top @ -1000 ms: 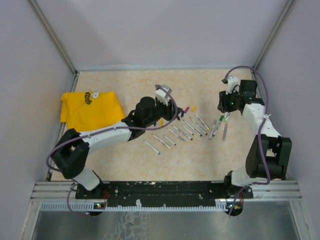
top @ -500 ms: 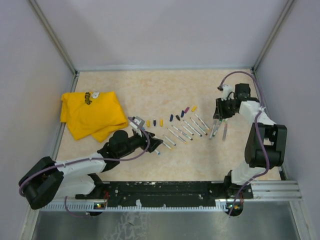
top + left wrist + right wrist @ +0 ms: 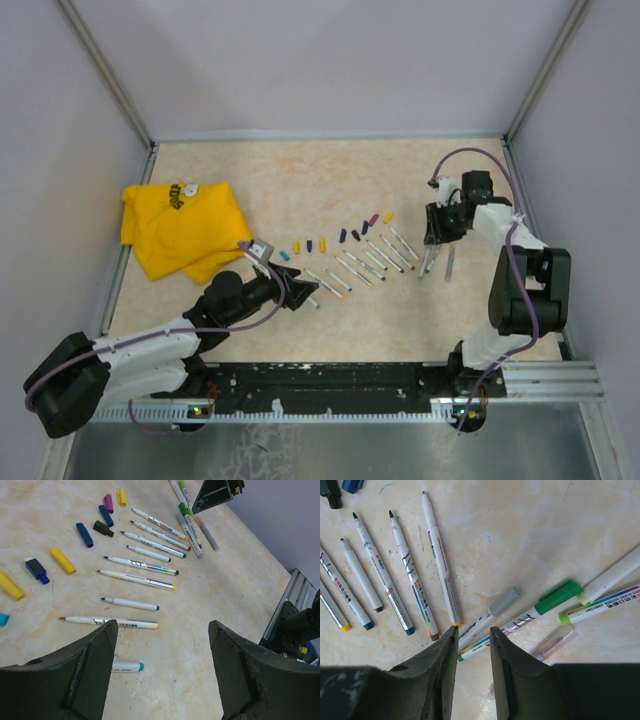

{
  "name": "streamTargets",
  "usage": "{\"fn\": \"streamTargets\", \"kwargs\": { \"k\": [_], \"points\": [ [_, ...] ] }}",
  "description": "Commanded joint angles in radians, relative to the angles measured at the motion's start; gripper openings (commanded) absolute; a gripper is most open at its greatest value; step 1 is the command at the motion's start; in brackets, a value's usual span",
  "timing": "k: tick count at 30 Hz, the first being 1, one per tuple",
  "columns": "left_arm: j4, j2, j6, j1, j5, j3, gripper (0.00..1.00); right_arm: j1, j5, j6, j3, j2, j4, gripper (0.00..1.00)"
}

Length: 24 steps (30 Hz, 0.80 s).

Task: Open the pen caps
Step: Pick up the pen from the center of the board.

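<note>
Loose pen caps lie in a curved row: cyan, yellow (image 3: 62, 561), blue (image 3: 84, 535), black (image 3: 103, 528), magenta (image 3: 108, 503); in the top view the row runs from a cyan cap to a yellow one (image 3: 387, 215). Uncapped white pens (image 3: 137, 582) lie side by side below them. My left gripper (image 3: 162, 630) is open and empty, low over the near end of the row (image 3: 300, 290). My right gripper (image 3: 474, 632) hovers with a narrow gap over the rear ends of a grey-capped pen (image 3: 503, 601) and a green-capped pen (image 3: 559, 596), gripping nothing that I can see.
A crumpled yellow shirt (image 3: 180, 228) lies at the left of the table. A pen with a cyan end (image 3: 125, 667) lies just beside my left finger. A light-green-capped pen (image 3: 600, 605) and a clear tube (image 3: 555, 642) lie right of my right gripper.
My left arm has pulled back from the far side of the pens to their near-left end and its gripper has opened. My right gripper has shifted slightly toward the near side over the capped pens.
</note>
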<state>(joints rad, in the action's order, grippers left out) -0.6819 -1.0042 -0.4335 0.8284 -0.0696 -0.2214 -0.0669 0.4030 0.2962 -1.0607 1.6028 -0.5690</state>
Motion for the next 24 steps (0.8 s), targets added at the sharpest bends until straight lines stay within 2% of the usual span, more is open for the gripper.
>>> {"fn": "streamTargets", "kwargs": {
  "k": [1,7,24],
  "points": [
    [-0.045,0.034,-0.033,-0.005,0.021,0.027,0.80,0.024,-0.033,0.021,-0.006,-0.015,0.005,0.32],
    [-0.066,0.051,-0.054,-0.005,0.028,0.049,0.94,0.034,-0.050,0.027,-0.007,-0.017,0.002,0.33],
    [-0.084,0.015,-0.072,-0.005,0.022,0.034,0.96,0.073,-0.086,0.041,-0.003,-0.006,-0.006,0.33]
  ]
}}
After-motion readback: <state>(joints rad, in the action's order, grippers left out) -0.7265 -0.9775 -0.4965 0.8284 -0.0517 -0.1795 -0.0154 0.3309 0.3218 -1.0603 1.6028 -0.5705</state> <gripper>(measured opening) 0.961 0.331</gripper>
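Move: The gray-capped pen lies almost under my right hand, about 5 cm below, roughly 1 cm back and 1 cm to its left. The green-capped pen lies alongside, level with my hand and 1 cm right; the nearest uncapped pen's middle is some 2 cm ahead and 7 cm left, the clear-capped pen about 1 cm back and 5 cm right. From my left hand the gray-capped pen is about 12 cm ahead, 31 cm right and 12 cm lower. I keep my right hand hovering over the gray-capped and green-capped pens, easing less than 1 cm left and down and tipping its left side down by about 5 degrees, its fingers still a third open and pointing steeply down. My empty left hand stays nearly in place, well back and to the left, and spreads its fingers from three quarters to fully open. ##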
